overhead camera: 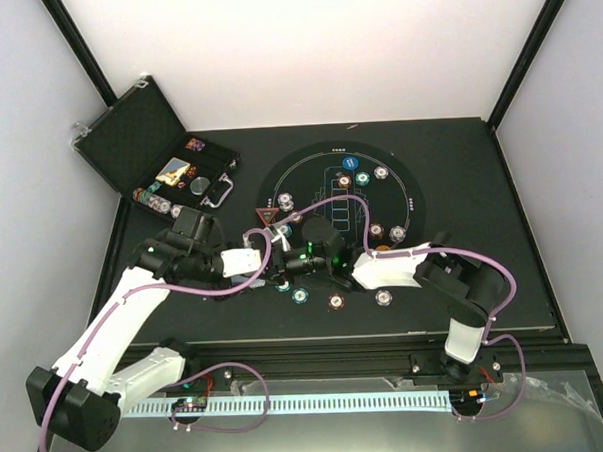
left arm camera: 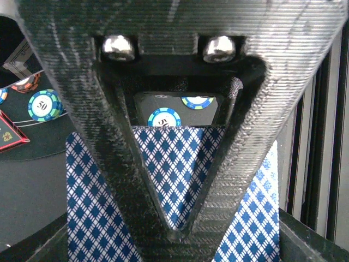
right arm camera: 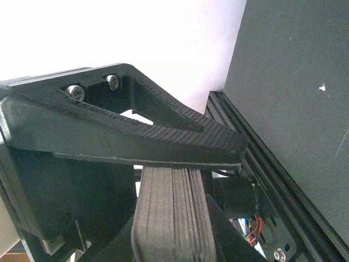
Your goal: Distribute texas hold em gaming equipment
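My right gripper (right arm camera: 210, 174) is shut on a thick deck of playing cards (right arm camera: 172, 213), seen edge-on between its jaws. My left gripper (left arm camera: 182, 232) meets it over the near part of the round mat (overhead camera: 405, 196). Its fingers are held apart by the blue diamond-backed deck (left arm camera: 174, 174). In the top view both grippers, left (overhead camera: 283, 265) and right (overhead camera: 325, 260), sit close together. Poker chips (overhead camera: 380, 171) lie spread around the mat, with several (overhead camera: 336, 301) near its front edge. A teal 50 chip (left arm camera: 44, 105) lies left of the deck. The red triangle marker (overhead camera: 267, 216) lies at the mat's left edge.
The open black foam-lined case (overhead camera: 158, 142) stands at the back left with chips and cards inside. Purple cables (overhead camera: 311, 208) loop over the mat between the arms. The table's near rail (overhead camera: 319, 402) runs along the front.
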`<control>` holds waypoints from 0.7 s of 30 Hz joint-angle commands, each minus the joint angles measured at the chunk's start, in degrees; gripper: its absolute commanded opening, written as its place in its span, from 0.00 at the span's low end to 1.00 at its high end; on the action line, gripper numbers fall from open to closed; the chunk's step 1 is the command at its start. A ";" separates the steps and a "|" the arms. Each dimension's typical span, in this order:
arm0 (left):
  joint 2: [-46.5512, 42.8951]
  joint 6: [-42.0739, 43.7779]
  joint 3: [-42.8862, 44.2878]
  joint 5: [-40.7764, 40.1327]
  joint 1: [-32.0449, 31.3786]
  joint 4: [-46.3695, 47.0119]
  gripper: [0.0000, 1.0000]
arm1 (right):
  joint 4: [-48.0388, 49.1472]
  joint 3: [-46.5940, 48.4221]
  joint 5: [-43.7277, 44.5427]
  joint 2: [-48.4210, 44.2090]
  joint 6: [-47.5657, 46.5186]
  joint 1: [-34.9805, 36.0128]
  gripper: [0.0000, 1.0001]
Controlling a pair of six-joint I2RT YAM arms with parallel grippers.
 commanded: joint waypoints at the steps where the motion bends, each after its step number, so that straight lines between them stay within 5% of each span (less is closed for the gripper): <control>1: -2.19 -0.54 -0.31 -0.72 -0.21 3.01 0.28 | -1.01 0.74 0.49 0.44 -0.29 0.28 0.18; 7: -2.48 -0.93 -0.81 -2.21 -0.26 2.91 0.12 | -10.01 4.13 -0.46 -0.05 -6.02 -0.17 0.53; 11: -2.44 -0.93 -0.59 -2.92 -0.26 2.93 0.07 | -17.68 5.90 -1.49 -0.59 -11.57 -0.18 0.67; 16: -1.97 -1.04 -0.40 -2.76 -0.26 2.79 0.06 | -20.39 6.23 -1.96 -0.49 -13.29 -0.18 0.70; 21: -1.84 -1.05 0.31 -2.09 -0.26 1.79 0.04 | -20.71 6.33 -1.31 0.16 -12.86 -0.90 0.62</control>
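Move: The card deck is already gripped by both hands: its middle is about 1 cm left of the right hand's point, and some 1 cm right of the left hand's and 1 cm below it. On the table some 15 cm below the right hand, the nearer blue chip is 4 cm back and 4 cm right, the other 8 cm back and 8 cm right. The red triangle marker is 14 cm ahead. The right fingers open wide to release the card deck, tilting and sinking about 2 cm; the left keeps its hold. ##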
